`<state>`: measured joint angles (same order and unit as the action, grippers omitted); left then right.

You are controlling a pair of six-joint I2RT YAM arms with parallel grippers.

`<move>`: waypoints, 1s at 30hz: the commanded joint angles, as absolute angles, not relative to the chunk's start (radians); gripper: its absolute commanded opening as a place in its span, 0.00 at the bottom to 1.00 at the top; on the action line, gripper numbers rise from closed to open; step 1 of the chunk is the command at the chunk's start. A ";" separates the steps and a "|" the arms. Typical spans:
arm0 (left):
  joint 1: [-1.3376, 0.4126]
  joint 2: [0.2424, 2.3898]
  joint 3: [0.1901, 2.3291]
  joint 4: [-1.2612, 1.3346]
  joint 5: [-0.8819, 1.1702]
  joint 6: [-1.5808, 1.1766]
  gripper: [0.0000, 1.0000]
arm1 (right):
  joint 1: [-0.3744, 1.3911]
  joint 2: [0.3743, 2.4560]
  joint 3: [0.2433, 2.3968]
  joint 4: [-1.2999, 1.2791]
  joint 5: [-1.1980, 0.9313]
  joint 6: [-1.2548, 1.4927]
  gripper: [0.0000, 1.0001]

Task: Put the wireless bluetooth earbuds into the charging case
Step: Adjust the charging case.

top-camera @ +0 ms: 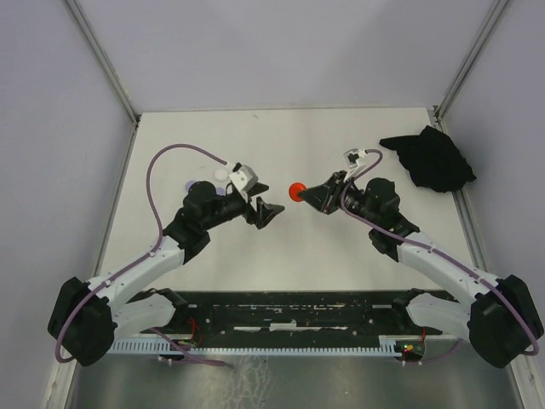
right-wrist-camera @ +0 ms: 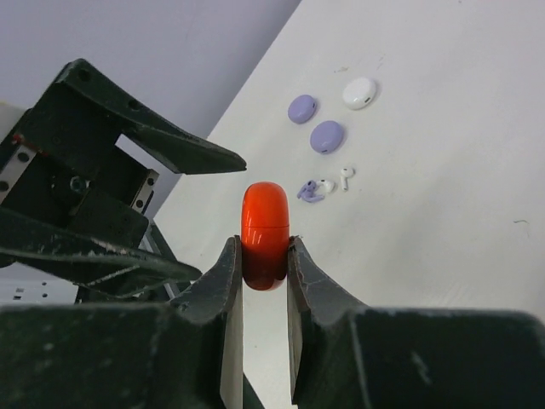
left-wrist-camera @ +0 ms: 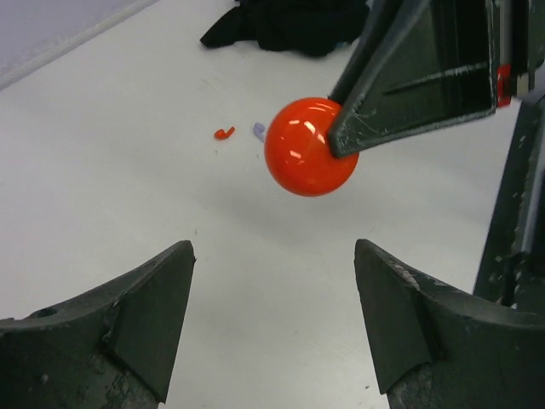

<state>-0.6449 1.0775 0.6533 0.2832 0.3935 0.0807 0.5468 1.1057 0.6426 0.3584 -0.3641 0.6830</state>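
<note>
My right gripper (top-camera: 304,195) is shut on a glossy red round charging case (top-camera: 295,191), held on edge above the table with its lid closed (right-wrist-camera: 265,226). My left gripper (top-camera: 265,211) faces it a short way off, open and empty (left-wrist-camera: 272,249). In the left wrist view the red case (left-wrist-camera: 309,146) hangs ahead, pinched by the right fingers (left-wrist-camera: 409,68). On the table beyond lie a red earbud (left-wrist-camera: 224,132) and a lilac earbud (left-wrist-camera: 259,130). The right wrist view shows a lilac earbud (right-wrist-camera: 309,191) and two white earbuds (right-wrist-camera: 327,185) (right-wrist-camera: 346,175).
Two lilac round cases (right-wrist-camera: 301,108) (right-wrist-camera: 327,136) and a white one (right-wrist-camera: 358,93) lie on the table behind the left arm. A crumpled black cloth (top-camera: 430,158) sits at the back right corner. Walls enclose the white table (top-camera: 281,136) on three sides.
</note>
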 commanded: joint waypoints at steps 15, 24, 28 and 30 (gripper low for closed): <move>-0.535 1.193 0.619 0.981 0.620 -0.834 0.69 | 0.546 1.131 0.565 0.975 -0.395 0.933 0.02; -0.535 1.244 0.663 1.064 0.636 -0.949 0.62 | 0.562 1.186 0.589 1.066 -0.434 0.988 0.02; -0.535 1.264 0.678 1.083 0.644 -0.977 0.56 | 0.569 1.203 0.586 1.097 -0.433 1.005 0.02; -0.534 1.272 0.676 1.111 0.644 -0.998 0.53 | 0.570 1.208 0.587 1.113 -0.436 1.013 0.02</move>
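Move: The red charging case is already in the right fingertips, its middle about 1 cm ahead and 1 cm left of that hand. From the open left hand it sits some 6 cm right, 2 cm ahead and about a centimetre above. Down on the table, roughly 21 cm below the left hand, the white earbuds lie about 10 cm ahead and 10 cm left, and the nearer round purple case about 14 cm ahead and 16 cm left. Both hands rise from over the table, the right still pinching the red charging case and going up about 8 cm with a slight drift left while its fingers tip up some 20 degrees. The left climbs about 9 cm beside it and edges some 2 cm right towards the case, rolling and tipping its fingers from slightly down to slightly up, its open fingers narrowing by about a third until the tips come right up to the case without gripping it. ##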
